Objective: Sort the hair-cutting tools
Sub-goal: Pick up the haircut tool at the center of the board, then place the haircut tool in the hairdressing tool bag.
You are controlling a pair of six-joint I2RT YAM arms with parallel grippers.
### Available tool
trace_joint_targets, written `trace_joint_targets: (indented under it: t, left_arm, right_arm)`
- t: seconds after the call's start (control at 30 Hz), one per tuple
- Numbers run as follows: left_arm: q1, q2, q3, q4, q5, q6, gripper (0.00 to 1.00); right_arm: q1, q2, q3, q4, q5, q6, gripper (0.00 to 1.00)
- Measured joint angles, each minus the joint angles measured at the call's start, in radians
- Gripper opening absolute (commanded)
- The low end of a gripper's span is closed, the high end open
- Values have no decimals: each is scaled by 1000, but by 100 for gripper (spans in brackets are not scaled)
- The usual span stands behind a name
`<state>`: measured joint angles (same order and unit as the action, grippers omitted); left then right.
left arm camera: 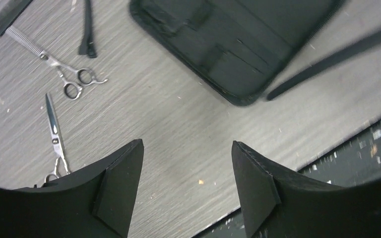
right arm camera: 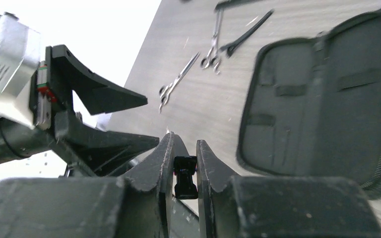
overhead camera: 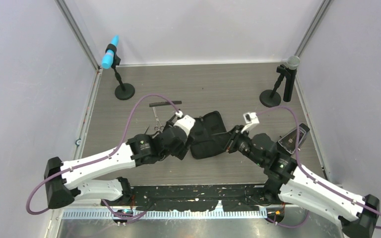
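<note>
My right gripper (right arm camera: 184, 144) is shut on a slim black clip (right arm camera: 185, 174), seen end-on between its jaws; the same clip (left arm camera: 327, 57) shows as a long black bar in the left wrist view. My left gripper (left arm camera: 187, 148) stands open over bare table with nothing between its fingers, just left of the right gripper's jaws. Two silver scissors (left arm camera: 54, 62) (left arm camera: 54, 134) lie on the table. Beside them are a second black clip (left arm camera: 87, 29) and the black comb (overhead camera: 165, 104). The grippers meet near the open black case (overhead camera: 208, 134).
A blue-headed microphone (overhead camera: 110, 58) stands at the back left and a grey one (overhead camera: 290, 74) at the back right, each on a round black base. The black strip of the table's near edge (left arm camera: 367, 144) runs close under the left gripper.
</note>
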<state>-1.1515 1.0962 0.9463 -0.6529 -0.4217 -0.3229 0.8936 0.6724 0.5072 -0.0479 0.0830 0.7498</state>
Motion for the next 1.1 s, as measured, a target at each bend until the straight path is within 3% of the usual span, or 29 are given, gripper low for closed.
trace_joint_targets:
  t: [0.17, 0.37, 0.7, 1.0, 1.1]
  left_arm:
    - [162, 122, 68, -3, 0, -124, 66]
    - [341, 363, 200, 3, 86, -217, 55]
    - [394, 711, 356, 5, 210, -267, 36]
    - [396, 776, 364, 4, 244, -298, 27]
    - [398, 793, 364, 8, 264, -311, 19]
  right_arm:
    - [-4, -198, -135, 9, 213, 59, 5]
    - [-6, -313, -253, 8, 404, 128, 5]
    - [-6, -319, -368, 82, 554, 135, 5]
    - [-6, -250, -416, 211, 587, 56, 5]
    - [-6, -217, -416, 244, 588, 27, 5]
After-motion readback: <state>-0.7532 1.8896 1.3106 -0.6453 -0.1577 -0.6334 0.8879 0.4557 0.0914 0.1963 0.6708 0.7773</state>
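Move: The open black case lies with its middle about 12 cm ahead of the empty left hand, 9 cm to its right and 16 cm below. The remaining hair clip lies some 18 cm ahead of that hand and 4 cm left, the thinning scissors 17 cm ahead and 10 cm left, both about 17 cm down. From the right hand, already holding the other clip, the case is about 11 cm ahead, 3 cm left and 20 cm below. Left drops 14 cm, 12 forward, to the case's left edge, narrowing; right, clip held, backs rightward and down. ##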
